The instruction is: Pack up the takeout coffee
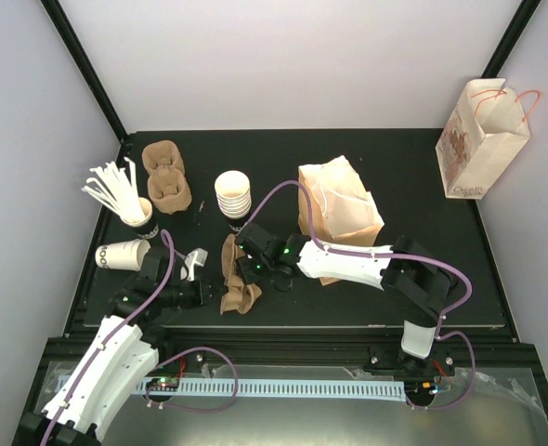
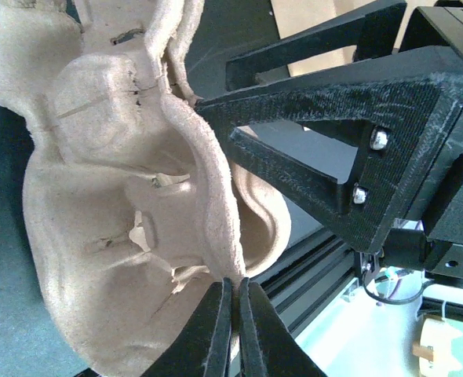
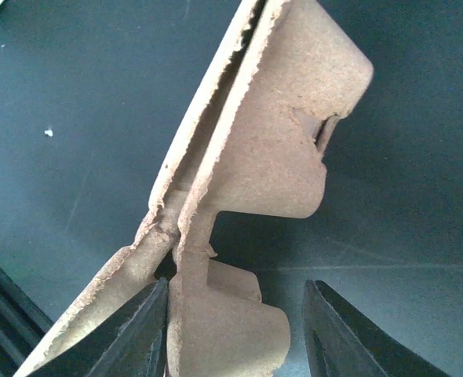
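Observation:
A brown moulded-pulp cup carrier stands on edge near the mat's front, between my two grippers. My left gripper is shut on the carrier's thin rim. My right gripper is open around a lobe of the carrier: its left finger touches the pulp and its right finger stands apart. The takeout coffee cups show as a white stack behind the carrier and one cup lying on its side at the left. No gripper touches them.
A stack of carriers lies at the back left, beside a cup of white stirrers. A brown paper bag lies right of centre on the mat. A white handled bag stands at the back right.

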Tool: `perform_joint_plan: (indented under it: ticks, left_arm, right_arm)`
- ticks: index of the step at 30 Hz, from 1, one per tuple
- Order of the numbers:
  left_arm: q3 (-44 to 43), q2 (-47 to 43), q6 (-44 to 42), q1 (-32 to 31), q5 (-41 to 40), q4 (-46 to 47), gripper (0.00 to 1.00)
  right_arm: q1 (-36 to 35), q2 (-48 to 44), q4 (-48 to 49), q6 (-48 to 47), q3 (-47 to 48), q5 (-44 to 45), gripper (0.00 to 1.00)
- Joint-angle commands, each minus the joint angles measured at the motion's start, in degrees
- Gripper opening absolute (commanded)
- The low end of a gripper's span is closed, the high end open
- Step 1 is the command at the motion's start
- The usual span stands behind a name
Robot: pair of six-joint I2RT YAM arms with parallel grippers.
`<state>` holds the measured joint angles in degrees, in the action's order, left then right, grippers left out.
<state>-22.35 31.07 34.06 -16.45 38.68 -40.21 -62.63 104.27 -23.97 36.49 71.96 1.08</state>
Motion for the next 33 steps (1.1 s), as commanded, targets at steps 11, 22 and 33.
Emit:
perform_joint_plan:
  ticks: [11,22,33]
  left_arm:
    - [-0.51,2.01,1.62,0.01,7.66,4.72,0.06]
    - [2.72,1.98,2.48,0.01,7.74,7.90,0.07]
    - [0.84,-0.23,3.14,0.10,1.73,5.68,0.56]
  right_arm:
    - [1.43,-0.65,-1.18,-5.49,-1.50,-1.86,0.47]
    - [0.00,-1.78,-3.19,-5.55,-1.76,-4.17,0.19]
    - [-0.92,-4.25,-2.98,-6.56,-2.32,-1.82,0.08]
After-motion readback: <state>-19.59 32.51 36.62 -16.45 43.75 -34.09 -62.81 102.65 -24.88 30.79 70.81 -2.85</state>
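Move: The half-folded cup carrier lies right by both hands: its middle is about 4 cm ahead, 4 cm right and 3 cm below the left hand, whose shut fingers already hold its near rim; from the half-open right hand it is some 2 cm back, 1 cm left and 3 cm down. The cup stack stands about 12 cm ahead of the right hand and 2 cm left, the paper bag roughly 9 cm ahead and 21 cm right. The right fingers close on the right-hand flap of the carrier and pinch its rim, the hand drawing back about 1.5 cm and turning a few degrees counter-clockwise. Meanwhile the left hand, still holding the near rim, eases a good centimetre to the right with a slight tilt, then opens its fingers about halfway and lets go. ##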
